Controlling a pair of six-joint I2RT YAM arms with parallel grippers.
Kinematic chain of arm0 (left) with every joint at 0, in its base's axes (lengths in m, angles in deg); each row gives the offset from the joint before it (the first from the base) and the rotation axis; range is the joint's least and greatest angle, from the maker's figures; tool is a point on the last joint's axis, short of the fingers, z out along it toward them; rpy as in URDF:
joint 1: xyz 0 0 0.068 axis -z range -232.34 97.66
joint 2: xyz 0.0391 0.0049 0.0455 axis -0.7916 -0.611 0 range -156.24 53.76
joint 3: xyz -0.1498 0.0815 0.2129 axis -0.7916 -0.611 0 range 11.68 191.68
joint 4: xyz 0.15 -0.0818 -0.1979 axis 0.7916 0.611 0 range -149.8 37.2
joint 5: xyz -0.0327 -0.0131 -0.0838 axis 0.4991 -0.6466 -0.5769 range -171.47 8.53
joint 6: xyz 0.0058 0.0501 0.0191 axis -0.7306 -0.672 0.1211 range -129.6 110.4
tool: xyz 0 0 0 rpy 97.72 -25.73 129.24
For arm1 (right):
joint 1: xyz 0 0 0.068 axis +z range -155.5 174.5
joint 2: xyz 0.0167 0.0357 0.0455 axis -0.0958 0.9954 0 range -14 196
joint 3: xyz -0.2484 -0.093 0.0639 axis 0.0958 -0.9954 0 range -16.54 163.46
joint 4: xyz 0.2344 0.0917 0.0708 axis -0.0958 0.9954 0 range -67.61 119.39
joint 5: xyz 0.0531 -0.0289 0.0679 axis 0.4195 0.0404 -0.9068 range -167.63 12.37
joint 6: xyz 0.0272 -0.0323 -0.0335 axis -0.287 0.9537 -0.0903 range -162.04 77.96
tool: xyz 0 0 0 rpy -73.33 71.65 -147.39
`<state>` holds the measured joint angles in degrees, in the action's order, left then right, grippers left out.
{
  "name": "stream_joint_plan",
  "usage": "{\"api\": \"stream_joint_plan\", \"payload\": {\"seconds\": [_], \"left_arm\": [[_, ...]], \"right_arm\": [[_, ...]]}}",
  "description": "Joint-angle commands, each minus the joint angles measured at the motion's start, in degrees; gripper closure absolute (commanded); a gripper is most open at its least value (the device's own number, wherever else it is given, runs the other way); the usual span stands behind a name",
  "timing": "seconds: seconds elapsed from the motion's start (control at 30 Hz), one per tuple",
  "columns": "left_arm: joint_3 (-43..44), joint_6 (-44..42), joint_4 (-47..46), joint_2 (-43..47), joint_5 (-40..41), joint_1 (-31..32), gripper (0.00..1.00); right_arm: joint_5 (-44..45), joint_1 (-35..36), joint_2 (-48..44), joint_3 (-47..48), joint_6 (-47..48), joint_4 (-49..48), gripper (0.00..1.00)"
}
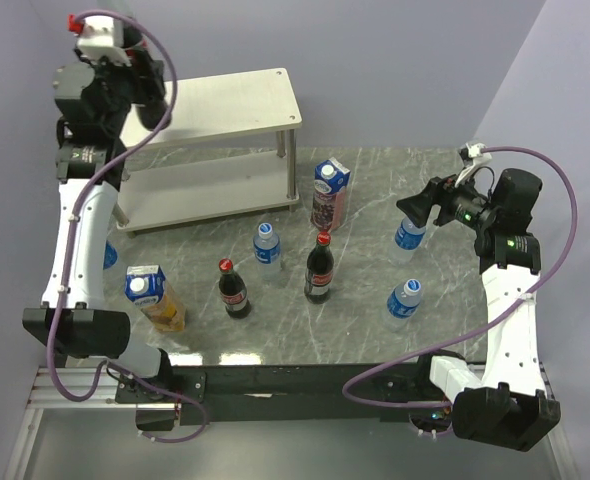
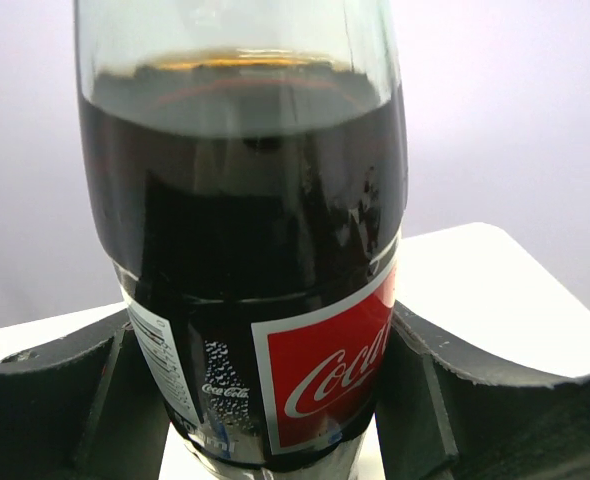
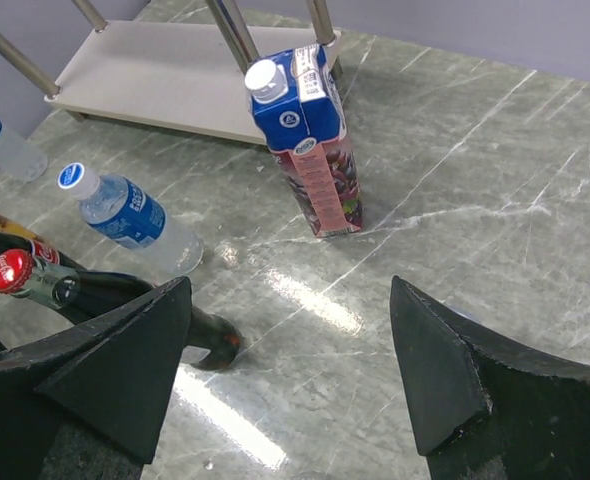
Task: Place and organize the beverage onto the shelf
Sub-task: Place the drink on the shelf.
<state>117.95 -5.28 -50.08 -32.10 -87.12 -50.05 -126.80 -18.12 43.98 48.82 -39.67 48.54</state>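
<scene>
My left gripper (image 2: 265,400) is shut on a dark cola bottle (image 2: 245,250) with a red label, held upright above the white top board of the shelf (image 2: 485,300). From above, that gripper (image 1: 125,60) is raised at the shelf's (image 1: 225,110) left end. My right gripper (image 1: 412,210) stands open and empty over a water bottle (image 1: 408,237). On the table stand the purple carton (image 1: 328,195), the yellow carton (image 1: 155,298), two colas (image 1: 319,268) (image 1: 233,288) and more water bottles (image 1: 266,243) (image 1: 403,300).
The right wrist view shows the open right gripper (image 3: 287,305) over bare marble, the purple carton (image 3: 313,140) ahead, a water bottle (image 3: 130,215) and a cola (image 3: 35,280) to the left, and the shelf's lower board (image 3: 165,80) behind. Lilac walls enclose the table.
</scene>
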Motion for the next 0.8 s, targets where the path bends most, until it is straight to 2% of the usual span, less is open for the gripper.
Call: {"api": "stream_joint_plan", "payload": {"seconds": [0.0, 0.2, 0.77], "left_arm": [[2.6, 1.7, -15.9, 4.8, 0.2, -3.9, 1.0], [1.4, -0.3, -16.7, 4.3, 2.5, -8.4, 1.0], [1.3, -3.7, -20.2, 0.7, 3.0, -12.8, 1.0]], "right_arm": [[-1.4, 0.3, 0.2, -0.7, 0.8, -1.6, 0.14], [-1.6, 0.3, 1.2, -0.8, 1.8, -0.8, 0.14], [-3.3, 0.3, 1.9, -0.6, 2.7, 0.0, 0.15]]}}
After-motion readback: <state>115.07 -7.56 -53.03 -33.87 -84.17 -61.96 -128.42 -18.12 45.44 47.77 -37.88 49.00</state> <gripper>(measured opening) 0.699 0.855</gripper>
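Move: The left hand already holds the Coca-Cola bottle over the shelf; the left end of the top board lies about 11 cm to its left, level fore-and-aft and some 12 cm below. A water bottle stands on the table roughly 16 cm left, 12 cm back and 42 cm down, the orange juice carton about 30 cm back, 2 cm left and equally low. From the idle right hand that board end is some 62 cm left, 15 cm ahead, 8 cm higher. Left hand carries the gripped Coca-Cola about 11 cm left over the top board, slowing, turning 15 degrees counter-clockwise. ##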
